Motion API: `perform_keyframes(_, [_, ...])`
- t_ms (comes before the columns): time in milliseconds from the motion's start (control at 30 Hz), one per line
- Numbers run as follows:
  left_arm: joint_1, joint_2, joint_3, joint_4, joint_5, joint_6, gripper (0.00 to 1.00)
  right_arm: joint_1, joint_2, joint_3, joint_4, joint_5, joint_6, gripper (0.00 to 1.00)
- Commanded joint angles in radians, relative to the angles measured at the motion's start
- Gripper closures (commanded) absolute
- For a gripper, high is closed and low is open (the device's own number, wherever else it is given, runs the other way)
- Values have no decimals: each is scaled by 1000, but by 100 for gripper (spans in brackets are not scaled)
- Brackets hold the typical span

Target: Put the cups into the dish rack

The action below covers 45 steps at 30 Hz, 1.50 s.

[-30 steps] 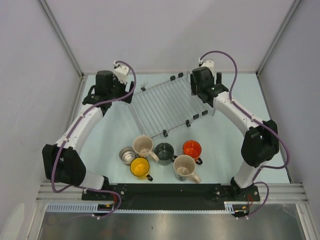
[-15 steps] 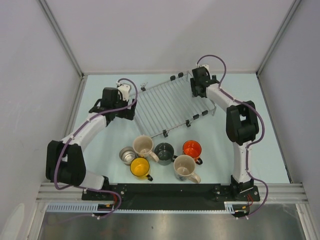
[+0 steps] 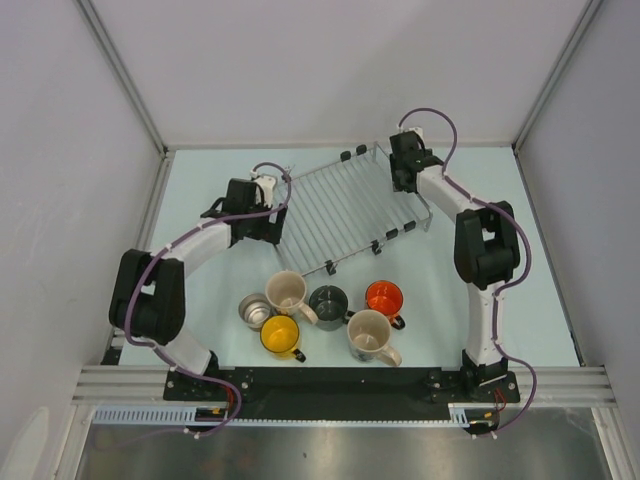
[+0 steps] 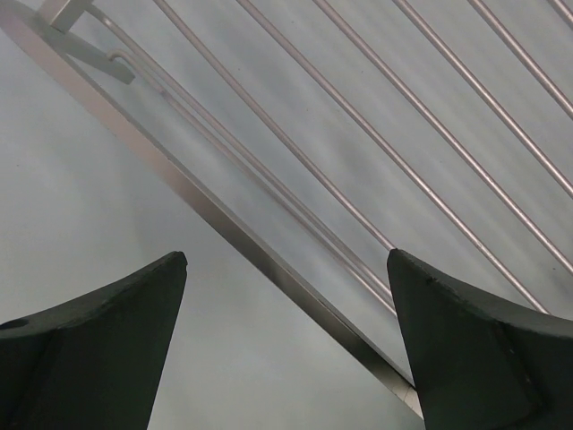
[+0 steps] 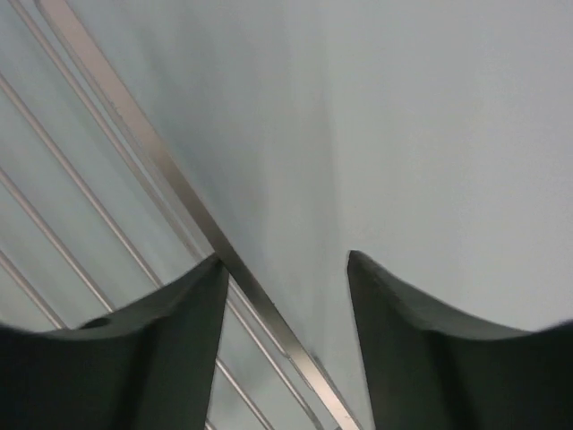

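The dish rack (image 3: 340, 208) lies slanted at the back middle of the table with nothing in it. Several cups stand in a cluster in front of it: a beige cup (image 3: 287, 292), dark grey cup (image 3: 328, 300), orange-red cup (image 3: 384, 297), second beige cup (image 3: 368, 334), yellow cup (image 3: 279, 334) and small steel cup (image 3: 256, 310). My left gripper (image 3: 272, 220) is low over the rack's left edge, open wide (image 4: 286, 257), with the edge bar of the dish rack (image 4: 224, 219) running between its fingers. My right gripper (image 3: 405, 182) is at the rack's far right corner, open (image 5: 283, 257), astride that side's bar of the dish rack (image 5: 166, 170).
Grey enclosure walls close in the table on the left, back and right. A metal rail (image 3: 340, 385) with both arm bases runs along the near edge. The cups stand close together, some nearly touching.
My left gripper has moved right and nearer, onto the rack's left edge. The right arm has come down over the rack's far right corner, and its jaws have narrowed.
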Motion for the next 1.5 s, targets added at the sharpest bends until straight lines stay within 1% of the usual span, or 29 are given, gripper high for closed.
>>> perform_keyframes(0, [-3, 9, 47, 32, -27, -18, 0, -8, 0, -3, -8, -21, 7, 50])
perform_keyframes(33, [-3, 18, 53, 32, -27, -16, 0, -8, 0, -11, -10, -21, 12, 68])
perform_keyframes(100, [-2, 33, 83, 36, -70, -8, 7, 3, -10, -49, -8, -13, 24, 78])
perform_keyframes(133, [-2, 56, 97, 35, -82, -5, 10, 5, -15, -66, -5, -12, 27, 88])
perform_keyframes(167, [-2, 67, 132, 30, -84, -4, 14, 8, -27, -82, 5, -7, 30, 90])
perform_keyframes(233, [-2, 111, 174, 24, -91, -1, 18, 17, -43, -132, 16, 5, 47, 91])
perform_keyframes(333, [-2, 160, 258, 7, -94, -10, 28, 26, -72, -198, 31, 7, 74, 91])
perform_keyframes(367, [0, 191, 296, -1, -96, -11, 35, 26, -78, -217, 38, 10, 79, 92])
perform_keyframes(467, [-2, 228, 341, -17, -96, -15, 46, 43, -109, -278, 45, 33, 90, 93])
perform_keyframes(533, [0, 225, 334, -18, -88, -13, 47, 58, -129, -304, 54, 64, 93, 93])
perform_keyframes(633, [-2, 185, 251, 25, -62, 1, 50, 73, -141, -329, 44, 70, 111, 94])
perform_keyframes(667, [-2, 170, 196, 35, -59, 16, 53, 77, -142, -336, 44, 71, 114, 94])
perform_keyframes(767, [-2, 104, 79, 70, -59, 54, 54, 93, -150, -349, 32, 85, 122, 96])
perform_keyframes(833, [-2, 37, 4, 84, -55, 74, 57, 98, -158, -356, 30, 93, 124, 96])
perform_keyframes(1000, [-2, -129, -127, 75, -38, 128, 57, 107, -173, -382, 25, 100, 145, 96])
perform_keyframes(1033, [-2, -182, -159, 67, -13, 134, 57, 109, -181, -387, 24, 102, 147, 96])
perform_keyframes(1233, [-2, -321, -242, 16, 14, 163, 57, 123, -230, -456, 10, 119, 182, 100])
perform_keyframes(1333, [-2, -355, -286, 9, 30, 168, 57, 129, -271, -503, 19, 117, 196, 100])
perform_keyframes(1467, [-2, -392, -340, 18, 42, 176, 58, 129, -290, -525, 12, 114, 206, 100])
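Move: Each open gripper straddles a short side rail of the slanted dish rack. The rack's left rail is about 1 cm back and 1 cm right of the left hand point, near the right finger; the beige cup is roughly 17 cm back and 5 cm right, the black cup 20 cm back and 15 cm right. The rack's right rail lies level with the right hand, about 1 cm left; the red cup is some 29 cm back and 6 cm left. Close the right gripper on the rack's right rail, pinch it and draw it back about 9 cm, keeping the grip. Meanwhile push the left rail forward some 8 cm with the left gripper while closing its fingers to about half, then pull that hand back about 14 cm, drifting left, until it is clear of the rack's near-left corner. ##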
